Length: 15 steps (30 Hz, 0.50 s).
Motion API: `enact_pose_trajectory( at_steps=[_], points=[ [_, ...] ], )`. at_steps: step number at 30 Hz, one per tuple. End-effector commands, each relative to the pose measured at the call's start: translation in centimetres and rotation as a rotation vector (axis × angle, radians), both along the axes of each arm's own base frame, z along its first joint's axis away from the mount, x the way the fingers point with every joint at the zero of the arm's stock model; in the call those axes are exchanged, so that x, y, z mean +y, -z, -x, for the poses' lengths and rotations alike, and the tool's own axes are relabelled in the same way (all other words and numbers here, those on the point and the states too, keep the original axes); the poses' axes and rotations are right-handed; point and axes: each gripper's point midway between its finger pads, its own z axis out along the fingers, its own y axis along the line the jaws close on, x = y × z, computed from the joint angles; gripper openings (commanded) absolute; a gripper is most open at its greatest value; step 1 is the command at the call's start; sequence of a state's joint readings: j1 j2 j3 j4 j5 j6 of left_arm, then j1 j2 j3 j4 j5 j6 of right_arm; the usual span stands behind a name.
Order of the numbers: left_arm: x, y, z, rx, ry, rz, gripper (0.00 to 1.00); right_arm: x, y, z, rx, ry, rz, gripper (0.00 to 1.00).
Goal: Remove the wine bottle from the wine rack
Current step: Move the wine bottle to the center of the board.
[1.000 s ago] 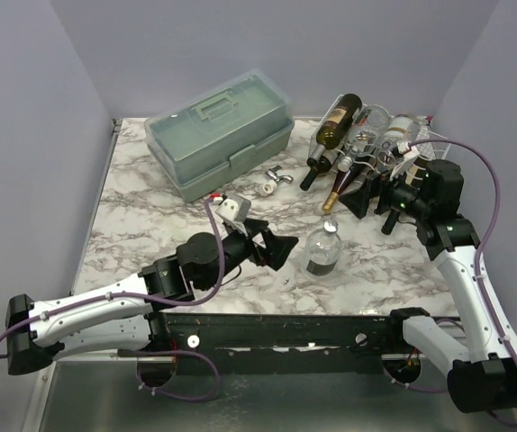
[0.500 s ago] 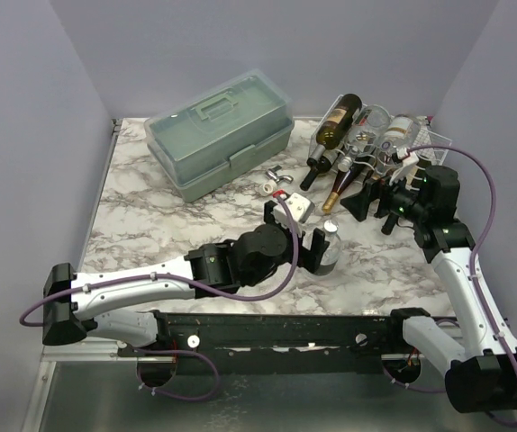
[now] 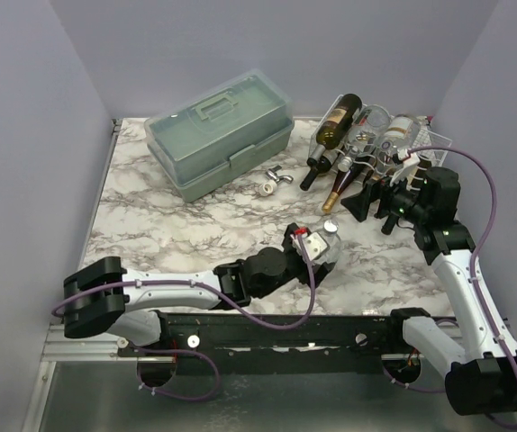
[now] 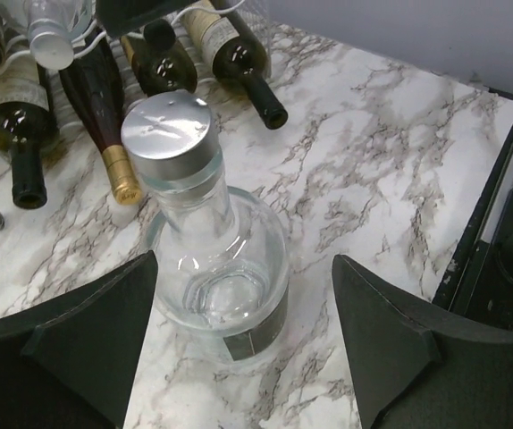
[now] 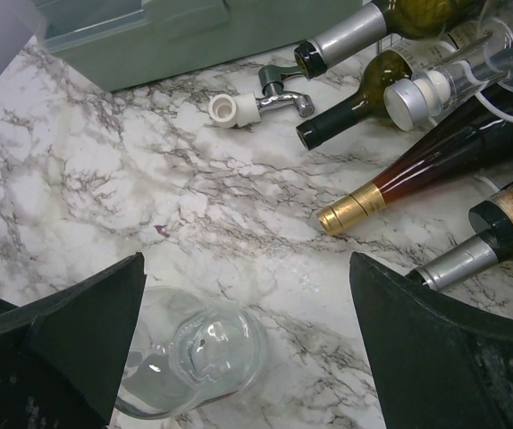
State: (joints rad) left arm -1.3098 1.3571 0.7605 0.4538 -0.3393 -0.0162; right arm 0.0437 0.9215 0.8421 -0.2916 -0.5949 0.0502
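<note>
The white wire wine rack (image 3: 433, 141) stands at the back right with several wine bottles lying in it, necks towards me. One is a dark bottle with a gold foil top (image 3: 339, 193) (image 4: 105, 121) (image 5: 435, 168). A clear glass bottle with a silver cap (image 3: 329, 238) (image 4: 214, 268) (image 5: 198, 357) stands upright on the marble table, off the rack. My left gripper (image 3: 318, 257) (image 4: 239, 357) is open around its body: the left finger is next to the glass, the right finger stands apart. My right gripper (image 3: 374, 212) (image 5: 248, 349) hangs open and empty in front of the rack.
A pale green toolbox (image 3: 220, 135) sits at the back left. A small metal tap fitting (image 3: 275, 180) (image 5: 256, 103) lies between it and the rack. The bottle necks stick out over the table near my right gripper.
My left arm has swung right and forward, bringing its fingers around the clear bottle, and the jaws have narrowed. The right arm has barely moved.
</note>
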Motion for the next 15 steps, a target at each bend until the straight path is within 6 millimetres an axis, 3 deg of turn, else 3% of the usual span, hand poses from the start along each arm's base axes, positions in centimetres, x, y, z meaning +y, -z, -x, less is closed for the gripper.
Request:
enact_pose_trajectory(
  at_steps=[1,15],
  points=[
    [-1.6,-2.7,-0.5,-0.091,0.047,0.142,0.79,-0.5,0.1,-0.2,-0.03,0.013,0.02,1.0],
    [-3.4,-2.3,-3.3,-0.114,0.017,0.215,0.59,-0.5,0.3,-0.3,-0.03,0.013,0.027,1.0]
  ],
)
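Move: The clear bottle stands upright about 5 cm ahead of the open left gripper and 4 cm to its right, its middle some 8 cm lower, so that the neck is roughly at finger height. The gold bottle neck poking out of the rack lies about 14 cm beyond the clear bottle and 3 cm right of it; the right gripper hangs some 13 cm ahead and 13 cm right of the left one, slightly higher. From the right gripper the clear bottle is about 8 cm back, 9 cm left and 12 cm down. Bring the left gripper in on the clear bottle's neck, going about 3 cm forward and some 2 cm to the right at nearly the same height, to get the neck between the fingers. Tip the fingers up by roughly 10 degrees until they point about level, and draw them partway together, from wide open to a bit over half, without clamping yet. ##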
